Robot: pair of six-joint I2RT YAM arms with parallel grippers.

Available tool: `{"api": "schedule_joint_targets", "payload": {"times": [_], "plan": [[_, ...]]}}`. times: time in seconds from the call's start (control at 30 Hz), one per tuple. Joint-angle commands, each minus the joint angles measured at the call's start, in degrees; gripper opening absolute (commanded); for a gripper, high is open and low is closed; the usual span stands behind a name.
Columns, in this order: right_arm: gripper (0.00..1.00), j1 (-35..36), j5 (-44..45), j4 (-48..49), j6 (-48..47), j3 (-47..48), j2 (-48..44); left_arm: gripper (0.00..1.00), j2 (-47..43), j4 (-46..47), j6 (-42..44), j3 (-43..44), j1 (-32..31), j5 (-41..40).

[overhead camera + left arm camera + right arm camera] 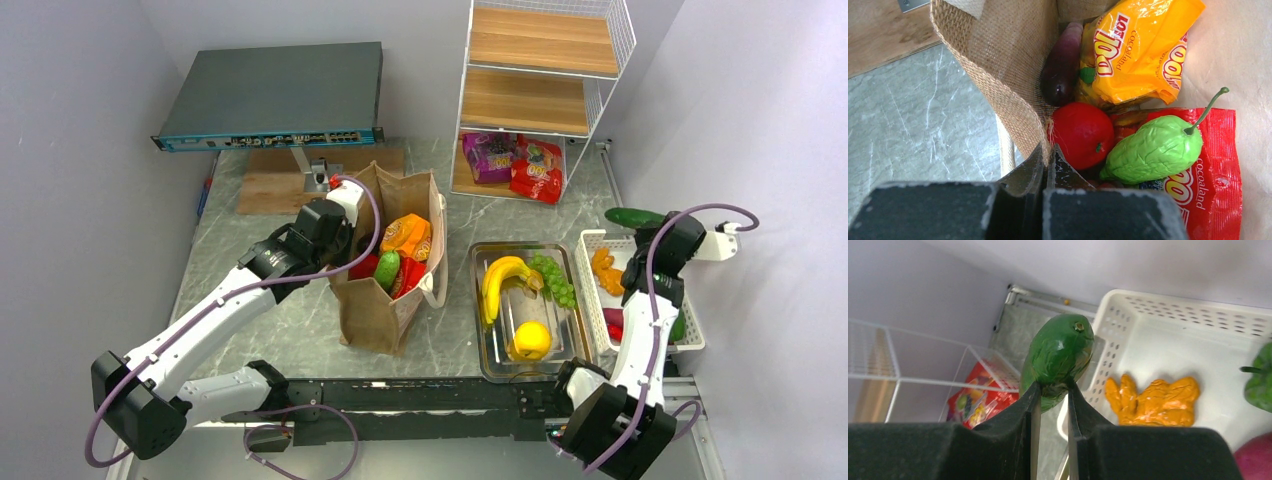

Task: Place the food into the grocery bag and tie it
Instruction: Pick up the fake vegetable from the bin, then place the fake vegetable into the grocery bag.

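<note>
The brown grocery bag (372,315) stands open at mid-table. My left gripper (348,252) is shut on its left rim (1013,90), and the left wrist view looks down into it. Inside lie an orange snack packet (1140,45), a red packet (1215,185), a red apple (1080,134), a bumpy green gourd (1153,150) and a dark purple aubergine (1060,65). My right gripper (1053,385) is shut on one end of a green cucumber (1060,352), held in the air over the far left corner of the white basket (1173,340). From above, the cucumber (633,216) points left.
A metal tray (480,330) right of the bag holds a banana (500,280), grapes (555,275) and a lemon (530,340). The white basket (590,300) holds an orange piece (603,270). Snack packets (515,165) lie on the bottom level of the wire shelf. A wooden board (275,180) lies behind the bag.
</note>
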Motion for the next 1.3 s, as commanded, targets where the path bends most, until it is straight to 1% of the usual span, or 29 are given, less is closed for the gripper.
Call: {"api": "schedule_joint_targets", "payload": {"times": [0.0, 0.17, 0.27, 0.47, 0.6, 0.87, 1.0, 1.27], "plan": [[0.0, -0.21, -10.96, 0.23, -2.15, 4.31, -1.6, 0.0, -0.06, -0.59, 0.44, 1.81, -0.34, 0.46], [0.0, -0.19, -20.28, 0.16, -1.63, 4.97, -2.76, 0.0, 0.15, -0.73, 0.51, 1.94, -0.35, 0.59], [0.0, 0.18, -23.91, 0.93, 0.05, 4.07, -4.19, 0.0, 0.02, -0.71, 0.52, 1.9, -0.4, 0.66], [0.0, 4.62, -27.69, 3.55, 1.68, 3.08, -6.06, 0.0, 0.15, -0.84, 0.51, 1.96, -0.39, 0.77], [0.0, 7.58, -29.59, 3.55, 2.05, 4.02, -6.95, 0.0, 0.18, -0.95, 0.58, 2.04, -0.32, 0.61], [0.0, 9.23, -39.77, 4.71, 4.42, 6.59, -7.62, 0.0, 0.28, -1.09, 0.59, 2.07, -0.34, 0.93], [0.0, 11.13, -41.68, 5.06, 5.12, 7.37, -8.59, 0.0, 0.33, -1.1, 0.58, 2.12, -0.4, 1.0], [0.0, 17.43, -44.46, 5.1, 4.7, 10.94, -8.19, 0.0, 0.69, -1.28, 0.59, 2.2, -0.41, 1.12]]}}
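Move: The cucumber is already pinched in the right gripper. The grocery bag it is bound for stands some 52 cm to that hand's left and 3 cm nearer the base, its middle about 10 cm lower. The white bin is about 7 cm back and 3 cm left, the metal tray 13 cm back and 26 cm left, both some 19 cm below. The red candy packet lies 21 cm ahead and 24 cm left, 14 cm below. From the left gripper, on the bag's rim, the bag's middle is about 9 cm right, level fore and aft, and 10 cm down. Swing the right gripper about 20 cm left towards the grocery bag, lifting it 11 cm or so on the way, clear of the bin. Turn the wrist some 50 degrees counter-clockwise and tip the fingers up so the cucumber leads, keeping its end pinched throughout. Keep the left gripper still, pinching the bag's rim. ##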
